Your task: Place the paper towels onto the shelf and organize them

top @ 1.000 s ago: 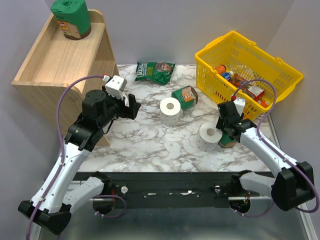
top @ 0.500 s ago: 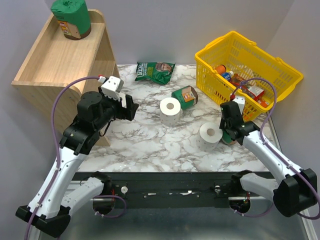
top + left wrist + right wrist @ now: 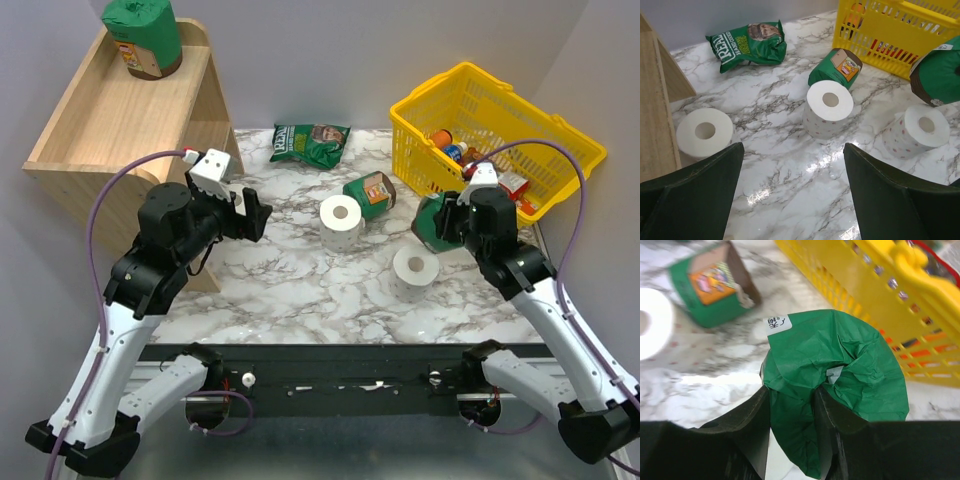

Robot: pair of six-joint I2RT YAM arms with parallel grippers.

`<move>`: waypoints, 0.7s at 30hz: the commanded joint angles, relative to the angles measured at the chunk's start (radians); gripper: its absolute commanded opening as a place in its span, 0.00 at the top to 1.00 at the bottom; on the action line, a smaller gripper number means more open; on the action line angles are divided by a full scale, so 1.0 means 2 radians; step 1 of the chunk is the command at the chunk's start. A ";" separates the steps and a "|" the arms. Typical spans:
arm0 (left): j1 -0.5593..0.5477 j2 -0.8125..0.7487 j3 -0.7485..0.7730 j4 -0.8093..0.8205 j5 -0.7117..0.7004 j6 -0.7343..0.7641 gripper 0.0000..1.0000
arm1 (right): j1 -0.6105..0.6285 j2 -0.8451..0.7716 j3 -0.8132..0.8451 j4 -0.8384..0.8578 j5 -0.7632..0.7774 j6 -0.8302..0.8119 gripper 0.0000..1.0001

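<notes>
My right gripper [image 3: 792, 425] is shut on the crumpled end of a green-wrapped paper towel roll [image 3: 840, 370], which it holds above the marble near the basket [image 3: 432, 222]. A second green roll [image 3: 370, 193] lies on its side mid-table. A third stands on the top tray of the wooden shelf [image 3: 110, 130] at its far end [image 3: 140, 35]. Two white rolls [image 3: 340, 220] [image 3: 413, 272] stand on the marble. The left wrist view shows another white roll [image 3: 705, 132] beside the shelf's side panel [image 3: 660, 115]. My left gripper [image 3: 795, 200] hangs open and empty above the marble.
A yellow basket [image 3: 495, 140] of small groceries fills the back right, close behind the held roll. A flat green snack bag [image 3: 310, 143] lies at the back centre. The shelf stands at the left edge, with my left arm in front of its lower tier.
My right gripper has shut on the green roll beside the near white roll and carried it up and back toward the basket. The left arm has drifted slightly left.
</notes>
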 commanded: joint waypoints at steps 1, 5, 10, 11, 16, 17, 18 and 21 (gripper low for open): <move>-0.002 -0.005 0.040 -0.046 -0.026 0.002 0.09 | 0.041 -0.009 0.044 0.015 -0.082 -0.002 0.57; -0.002 -0.014 0.043 -0.057 -0.036 -0.003 0.09 | 0.140 0.016 0.067 -0.013 -0.023 0.017 0.57; -0.002 -0.026 0.032 -0.069 -0.036 -0.005 0.09 | 0.229 0.059 0.063 0.008 0.010 0.040 0.57; -0.002 -0.027 0.031 -0.071 -0.037 -0.003 0.09 | 0.254 0.066 0.056 0.025 0.010 0.041 0.57; -0.002 -0.043 0.009 -0.071 -0.049 0.003 0.09 | 0.324 0.122 0.019 0.090 0.017 0.025 0.57; -0.002 -0.047 0.005 -0.069 -0.052 0.003 0.09 | 0.330 0.144 0.017 0.102 0.022 0.022 0.57; -0.002 -0.050 0.001 -0.067 -0.056 0.005 0.09 | 0.336 0.153 0.013 0.109 0.025 0.015 0.57; -0.002 -0.069 -0.017 -0.053 -0.070 0.016 0.09 | 0.353 0.191 0.012 0.121 0.060 0.013 0.57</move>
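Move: The right hand already holds the green pack; the open marble it is taken to lies about 22 cm left, 9 cm back and 20 cm below. From this hand, the right white roll is some 4 cm left and 2 cm back, the middle white roll 21 cm left and 8 cm ahead, both about 16 cm below. From the left hand, that open marble is roughly 15 cm right, 4 cm back and 32 cm below. Right hand carries the green pack some 22 cm left and back towards open marble, turning counter-clockwise, finally sinking. ##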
